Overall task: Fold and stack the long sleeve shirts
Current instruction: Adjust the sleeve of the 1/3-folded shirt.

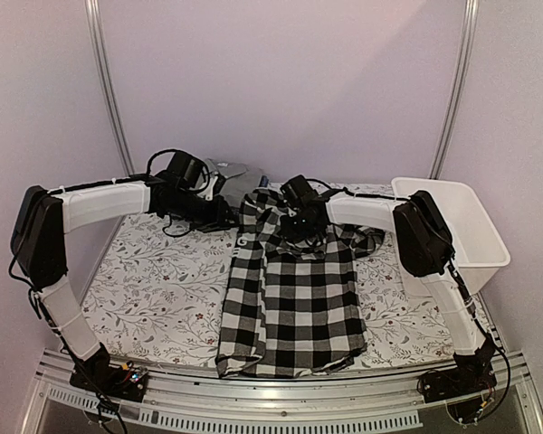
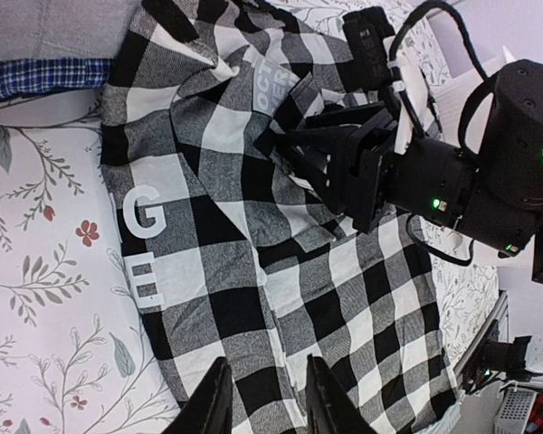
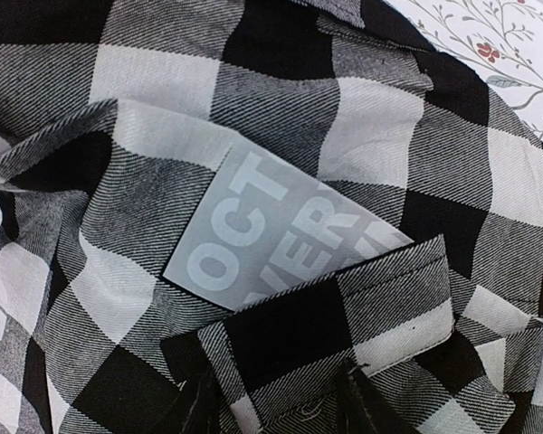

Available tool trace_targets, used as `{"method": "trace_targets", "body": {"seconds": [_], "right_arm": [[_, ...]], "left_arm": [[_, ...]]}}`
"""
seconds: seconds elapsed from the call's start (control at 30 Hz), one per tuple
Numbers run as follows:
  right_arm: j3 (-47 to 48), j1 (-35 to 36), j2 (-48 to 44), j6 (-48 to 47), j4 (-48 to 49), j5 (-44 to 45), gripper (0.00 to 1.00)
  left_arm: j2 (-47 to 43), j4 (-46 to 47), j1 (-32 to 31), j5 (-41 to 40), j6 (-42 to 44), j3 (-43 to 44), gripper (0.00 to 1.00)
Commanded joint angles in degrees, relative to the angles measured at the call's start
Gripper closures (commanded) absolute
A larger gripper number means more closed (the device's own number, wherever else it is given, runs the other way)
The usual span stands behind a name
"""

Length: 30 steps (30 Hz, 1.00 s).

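The black-and-white checked shirt lies lengthwise on the floral cloth, collar at the back and hem near the front edge. My left gripper is open at the shirt's back left. In the left wrist view its fingers hover apart over the checks. My right gripper is down on the shirt's upper part. In the right wrist view its fingers stand wide apart with a stitched fold of checked cloth lying between them. The grey shirt and blue shirt lie behind.
A white plastic basket stands at the right edge of the table. The floral tablecloth is bare left of the shirt. The right arm reaches across the shirt. A grey printed patch shows on the shirt's upper part.
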Motion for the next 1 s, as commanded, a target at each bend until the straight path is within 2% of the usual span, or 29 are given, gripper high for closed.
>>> {"method": "trace_targets", "body": {"seconds": [0.0,0.2,0.3,0.5,0.77,0.97], "right_arm": [[1.0,-0.4,0.4,0.3,0.2,0.1,0.62],[1.0,-1.0,-0.8,0.5,0.1,0.7,0.89],[1.0,-1.0,-2.0,0.0,0.0,0.8,0.99],[-2.5,-0.5,-7.3,-2.4,3.0,-2.2,1.0],[-16.0,3.5,-20.1,-8.1,10.1,-9.3,1.0],[-27.5,5.7,-27.7,-8.5,13.7,-19.4,1.0]], "left_arm": [[-0.9,0.8,0.6,0.6,0.0,-0.1,0.72],[-1.1,0.8,0.6,0.5,0.1,-0.3,0.72],[-1.1,0.8,0.6,0.3,0.1,-0.3,0.72],[-1.1,0.8,0.8,-0.1,0.2,-0.2,0.72],[-0.6,1.0,1.7,0.5,0.4,0.3,0.72],[0.0,0.6,2.0,0.8,0.7,0.8,0.72]]}}
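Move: The folded-in sleeve's cuff lies on the shirt right between the right hand's parted fingertips, about 1 cm below its hand point. Some 7 cm ahead and 2 cm left of that hand is the lettering patch; the white G is about 13 cm to its left and level with it; the grey folded shirt lies roughly 14 cm ahead and 19 cm left. From the left hand the cuff is about 7 cm ahead, 15 cm right and 12 cm below. The sleeve's cuff is pinched as the right fingers close fully on it, the hand all but still over the shirt. Then, speeding up, the right hand carries the cuff about 11 cm up, and some 8 cm back away from the lettering patch with a slight drift left, the wrist turning roughly 15 degrees counter-clockwise and its left side rising. ##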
